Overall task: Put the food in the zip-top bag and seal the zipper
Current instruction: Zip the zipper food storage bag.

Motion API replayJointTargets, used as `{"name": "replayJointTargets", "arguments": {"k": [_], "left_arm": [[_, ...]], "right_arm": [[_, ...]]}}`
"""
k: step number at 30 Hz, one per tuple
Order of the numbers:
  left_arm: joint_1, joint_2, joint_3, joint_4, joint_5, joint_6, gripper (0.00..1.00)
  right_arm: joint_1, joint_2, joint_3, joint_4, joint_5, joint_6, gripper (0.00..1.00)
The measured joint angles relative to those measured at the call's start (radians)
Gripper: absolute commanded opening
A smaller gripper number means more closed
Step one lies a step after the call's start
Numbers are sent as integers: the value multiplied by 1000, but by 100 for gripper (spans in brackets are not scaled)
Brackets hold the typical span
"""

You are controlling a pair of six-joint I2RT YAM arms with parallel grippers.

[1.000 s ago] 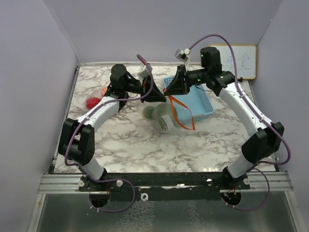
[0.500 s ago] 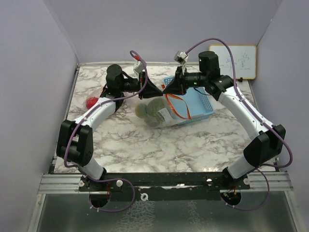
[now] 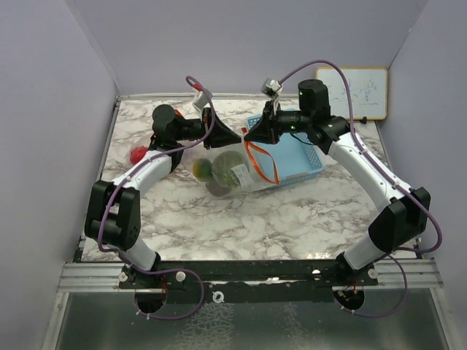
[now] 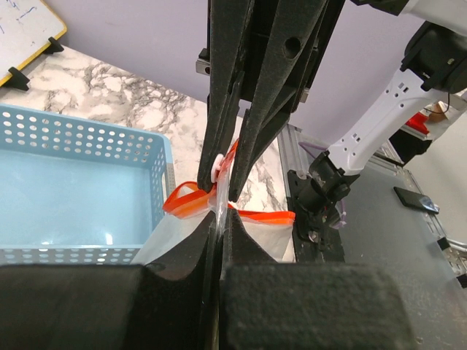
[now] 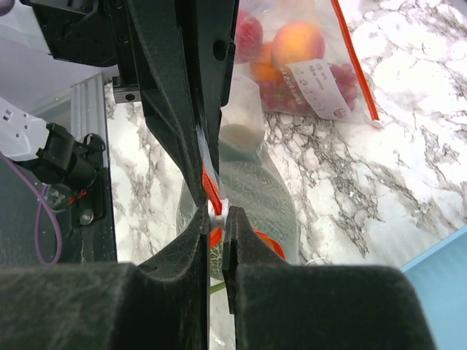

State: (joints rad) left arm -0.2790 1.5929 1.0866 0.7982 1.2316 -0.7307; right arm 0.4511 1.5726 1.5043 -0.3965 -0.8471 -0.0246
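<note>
The zip-top bag [image 3: 237, 175] hangs between both grippers above the table, next to the blue basket. Inside it lie the grey-green melon [image 3: 232, 169] [image 5: 257, 205], a yellow-green fruit [image 3: 202, 169] and a dark fruit [image 3: 217, 188]. My left gripper [image 3: 235, 137] [image 4: 221, 213] is shut on the clear top edge of the bag beside the orange zipper [image 4: 191, 201] [image 3: 259, 162]. My right gripper [image 3: 252, 135] [image 5: 217, 213] faces it tip to tip and is shut on the white zipper slider [image 5: 217, 211] [image 4: 217, 172].
A blue mesh basket [image 3: 295, 149] [image 4: 80, 138] stands under the right arm. A second bag with an orange fruit and red pieces [image 5: 299, 65] lies on the marble, and a red fruit [image 3: 138, 154] shows by the left arm. A whiteboard [image 3: 352, 92] leans at the back right.
The left gripper has shifted left and slightly back with the bag. The food in the bag swung left.
</note>
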Motion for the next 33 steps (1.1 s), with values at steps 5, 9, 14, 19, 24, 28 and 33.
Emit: {"name": "replayJointTargets", "arguments": {"k": [5, 9, 14, 19, 24, 28, 33], "left_arm": [[18, 0, 0, 93, 6, -60, 30], [64, 0, 24, 137, 9, -87, 45], [58, 10, 64, 162, 11, -108, 54], [28, 45, 98, 174, 14, -123, 59], [-12, 69, 111, 177, 36, -129, 61], [-26, 74, 103, 253, 51, -167, 62], [-26, 82, 60, 441, 62, -268, 63]], "right_arm": [[-9, 14, 57, -29, -47, 18, 4], [-36, 59, 115, -53, -119, 46, 5], [-40, 84, 120, -92, -167, 50, 5], [-40, 84, 132, -111, -184, 50, 5], [-40, 84, 145, -128, -190, 49, 5], [-40, 84, 147, -129, -198, 48, 5], [-40, 84, 147, -135, -219, 47, 5]]}}
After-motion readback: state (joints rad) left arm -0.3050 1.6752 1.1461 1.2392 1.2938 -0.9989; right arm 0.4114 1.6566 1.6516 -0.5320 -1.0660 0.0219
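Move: The left fingers still pinch the zip edge of the bag, with the slider only about 3 cm to their right and 1 cm higher, held in the right fingers. From the left hand the melon in the bag hangs some 4 cm to the left and 20 below, level fore and aft; the mango is about 13 to the left at like depth. The blue basket lies roughly 11 cm ahead, 16 to the right, 27 down. Up and slightly left and forward goes the left hand as its fingers open wide and let go of the zip edge; about 4 cm higher it swings back and to the right, its open fingers staying close to the slider. The right hand keeps its pinch on the zip end, rising about 2 cm, easing back slightly and turning some 10 degrees. ##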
